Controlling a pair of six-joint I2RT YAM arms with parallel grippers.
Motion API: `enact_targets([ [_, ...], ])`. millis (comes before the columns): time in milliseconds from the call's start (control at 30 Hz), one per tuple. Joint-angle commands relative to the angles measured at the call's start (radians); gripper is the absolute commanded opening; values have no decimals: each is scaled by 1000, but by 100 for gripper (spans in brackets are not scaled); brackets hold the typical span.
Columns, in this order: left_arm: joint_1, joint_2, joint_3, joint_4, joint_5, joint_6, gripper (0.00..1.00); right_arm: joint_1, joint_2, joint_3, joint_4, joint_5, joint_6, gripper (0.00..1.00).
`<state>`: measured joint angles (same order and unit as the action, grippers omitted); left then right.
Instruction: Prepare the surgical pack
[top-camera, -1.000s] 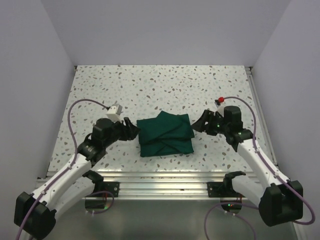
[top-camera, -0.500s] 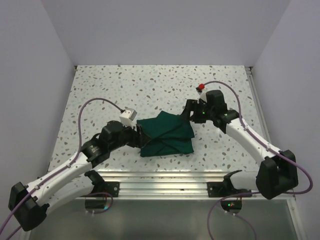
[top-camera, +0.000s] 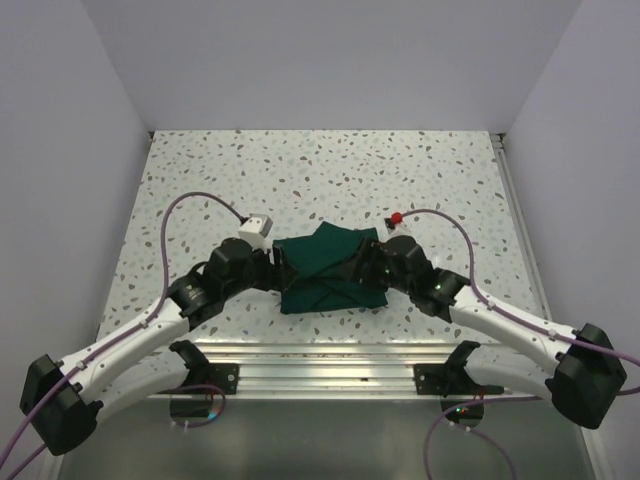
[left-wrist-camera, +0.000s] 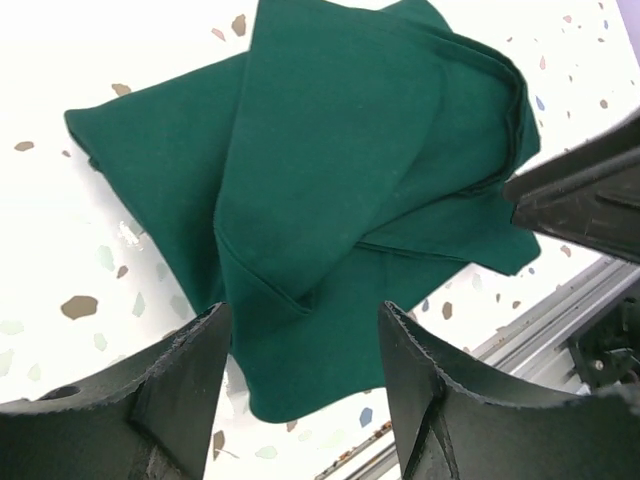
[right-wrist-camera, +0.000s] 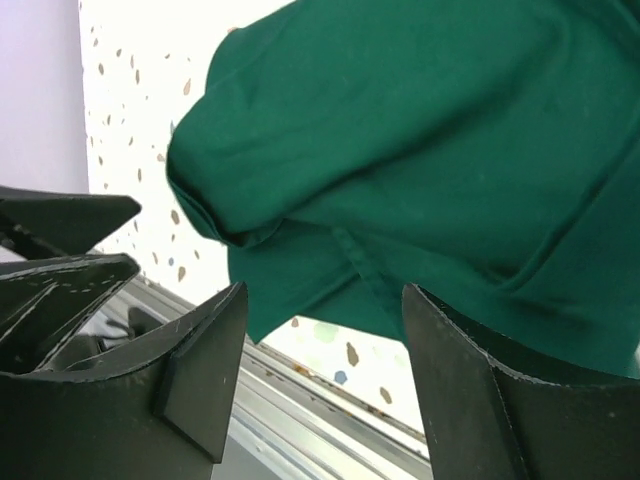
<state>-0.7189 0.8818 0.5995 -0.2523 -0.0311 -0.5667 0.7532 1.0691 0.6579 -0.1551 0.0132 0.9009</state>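
Note:
The surgical pack (top-camera: 330, 268) is a folded dark green cloth bundle lying on the speckled table, near the front edge. No tray, instruments or pouches show. My left gripper (top-camera: 278, 270) stands open at the bundle's left side. In the left wrist view the bundle (left-wrist-camera: 350, 170) fills the middle, and its near corner lies just beyond the open left gripper (left-wrist-camera: 302, 312). My right gripper (top-camera: 372, 266) stands open at the bundle's right side. From the right wrist the bundle (right-wrist-camera: 430, 150) lies below and beyond the open right gripper (right-wrist-camera: 325, 292), whose jaws hold nothing.
An aluminium rail (top-camera: 320, 365) runs along the table's near edge, right below the bundle. Pale walls close in the left, back and right sides. The right gripper's finger (left-wrist-camera: 590, 200) shows past the bundle in the left wrist view.
Both arms have closed in on the bundle. The right gripper swung from the bundle's far right corner down to its near right side. The left gripper slid up against the left edge.

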Motion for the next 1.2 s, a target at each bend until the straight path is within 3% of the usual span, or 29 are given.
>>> enact_targets([
  [0,15,-4,28,1,-52,-32,66,52,-28,-56,139,198,222,66],
  [167,62,-12,20,-67,-64,-39,67,119,37,-30,66,150,227,64],
  [433,167,-34,-32,-28,49,-22,68,331,71,-32,-6,209,263,47],
  [500,202,-29,-32,-19,80,-10,68,371,92,-38,-11,225,291,34],
  [600,217,-23,-27,-13,83,-1,68,376,110,-73,20,243,312,13],
  [767,233,-9,-32,-8,88,5,68,370,189,-49,3,300,296,3],
  [1000,245,3,-30,-4,77,13,67,308,290,-37,60,278,262,0],
  [1167,254,23,-18,1,59,27,67,189,313,-38,101,240,221,0],
])
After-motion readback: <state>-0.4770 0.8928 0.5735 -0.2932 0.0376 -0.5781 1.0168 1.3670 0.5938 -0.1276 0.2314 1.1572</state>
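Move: Ahead of the right hand and below it lies the green-wrapped surgical pack, its middle about 6 cm farther out, 5 cm to the left and 11 cm down; the pack's near edge is roughly 5 cm back and 3 cm left of the hand. The left gripper hangs some 14 cm to the right hand's left, about level with it. From the left hand the pack's middle is about 7 cm ahead, 10 cm right and 11 cm down. Swinging back about 9 cm and 5 cm left over the pack to its near side while its fingers shut, the right hand then sinks some 7 cm, easing forward and right and tipping down, until the closed tips meet the wrap's near edge and nudge it forward. The left hand draws off leftward and a little forward, staying open and turning slightly counter-clockwise. ##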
